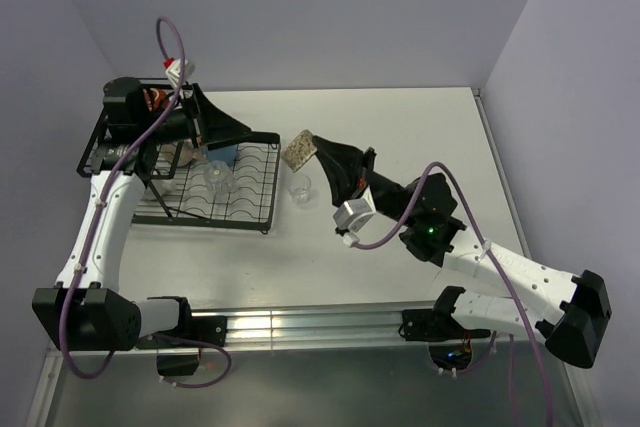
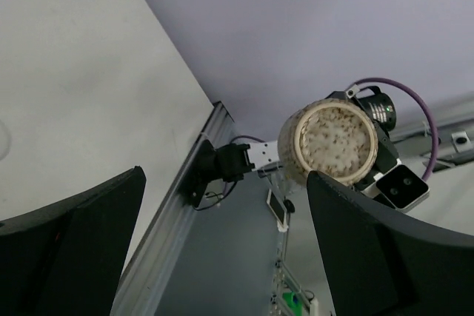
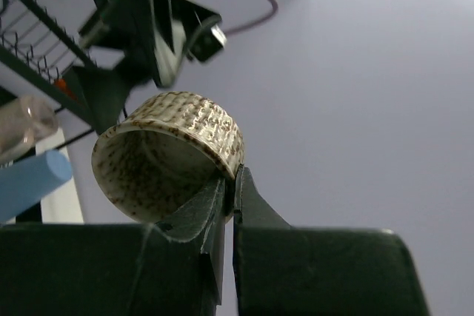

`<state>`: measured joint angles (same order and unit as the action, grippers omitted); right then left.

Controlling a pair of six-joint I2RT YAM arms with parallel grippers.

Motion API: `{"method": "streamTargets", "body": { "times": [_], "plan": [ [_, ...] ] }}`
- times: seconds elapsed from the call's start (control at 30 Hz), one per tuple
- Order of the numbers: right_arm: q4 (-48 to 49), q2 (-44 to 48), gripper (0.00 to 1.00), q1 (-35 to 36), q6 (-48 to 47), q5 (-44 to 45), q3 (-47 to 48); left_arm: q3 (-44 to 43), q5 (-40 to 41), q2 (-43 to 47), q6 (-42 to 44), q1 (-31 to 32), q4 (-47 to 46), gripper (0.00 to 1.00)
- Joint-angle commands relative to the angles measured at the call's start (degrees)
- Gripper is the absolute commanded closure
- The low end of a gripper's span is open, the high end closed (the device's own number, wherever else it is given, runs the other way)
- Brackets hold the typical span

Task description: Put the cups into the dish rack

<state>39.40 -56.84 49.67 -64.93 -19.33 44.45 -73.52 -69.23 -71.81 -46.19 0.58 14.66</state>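
My right gripper (image 1: pixel 313 151) is shut on the rim of the low brownish speckled cup (image 1: pixel 298 149) and holds it in the air just right of the black wire dish rack (image 1: pixel 262 209). The right wrist view shows the pinch (image 3: pixel 229 183) on the cup (image 3: pixel 170 155). My left gripper (image 1: pixel 240 132) is open and empty over the rack, pointing at that cup (image 2: pixel 333 142). Its open fingers (image 2: pixel 74 242) frame the left wrist view. In the rack are a blue tumbler (image 1: pixel 222 155), a clear glass (image 1: pixel 217 176), a pinkish mug (image 1: pixel 189 153) and a dark brown-orange cup (image 1: pixel 152 99). A second clear glass (image 1: pixel 300 190) stands on the table.
The rack fills the table's far left, partly hidden by the left arm. The wall runs close behind it. The table's right edge (image 1: pixel 500 177) is at the right. The metal rail (image 1: pixel 300 325) and both arm bases lie along the near edge.
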Motion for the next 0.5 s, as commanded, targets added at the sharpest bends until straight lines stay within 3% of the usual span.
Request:
{"method": "streamTargets", "body": {
  "times": [0.0,0.2,0.47],
  "plan": [
    [11.1,-0.9,1.0,2.6,-4.4,-2.2,0.2,1.0,-1.9,3.8,-6.5,4.8,-9.5,0.01],
    [10.8,-2.6,1.0,5.0,-5.1,-1.8,0.4,9.5,-0.5,7.5,-20.4,7.9,-31.2,0.01],
    [8.2,-2.6,1.0,5.3,-5.3,-2.2,0.1,8.9,0.8,7.6,-19.7,14.6,-31.4,0.01]
  ]
}}
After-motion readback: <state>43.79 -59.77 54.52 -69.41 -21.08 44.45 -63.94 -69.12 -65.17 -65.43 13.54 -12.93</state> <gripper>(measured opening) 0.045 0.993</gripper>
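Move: The speckled cup, pinched by its wall in my right hand, is about 12 cm to the right of my open left hand, 6 cm back and 4 cm higher. From my right hand, the left gripper is some 14 cm to the left, 6 cm ahead and 5 cm lower. The small glass stands on the table roughly 13 cm ahead of my right hand, 2 cm left and 37 cm down. My left hand, fingers wide open and pointing right, comes back about 7 cm while reaching some 5 cm right and rising a little, turning about 13 degrees clockwise with its fingertips tipping up, to line up with the cup's base. My right hand keeps its pinch, brings the cup 2–3 cm left and back to meet it, then holds still. ##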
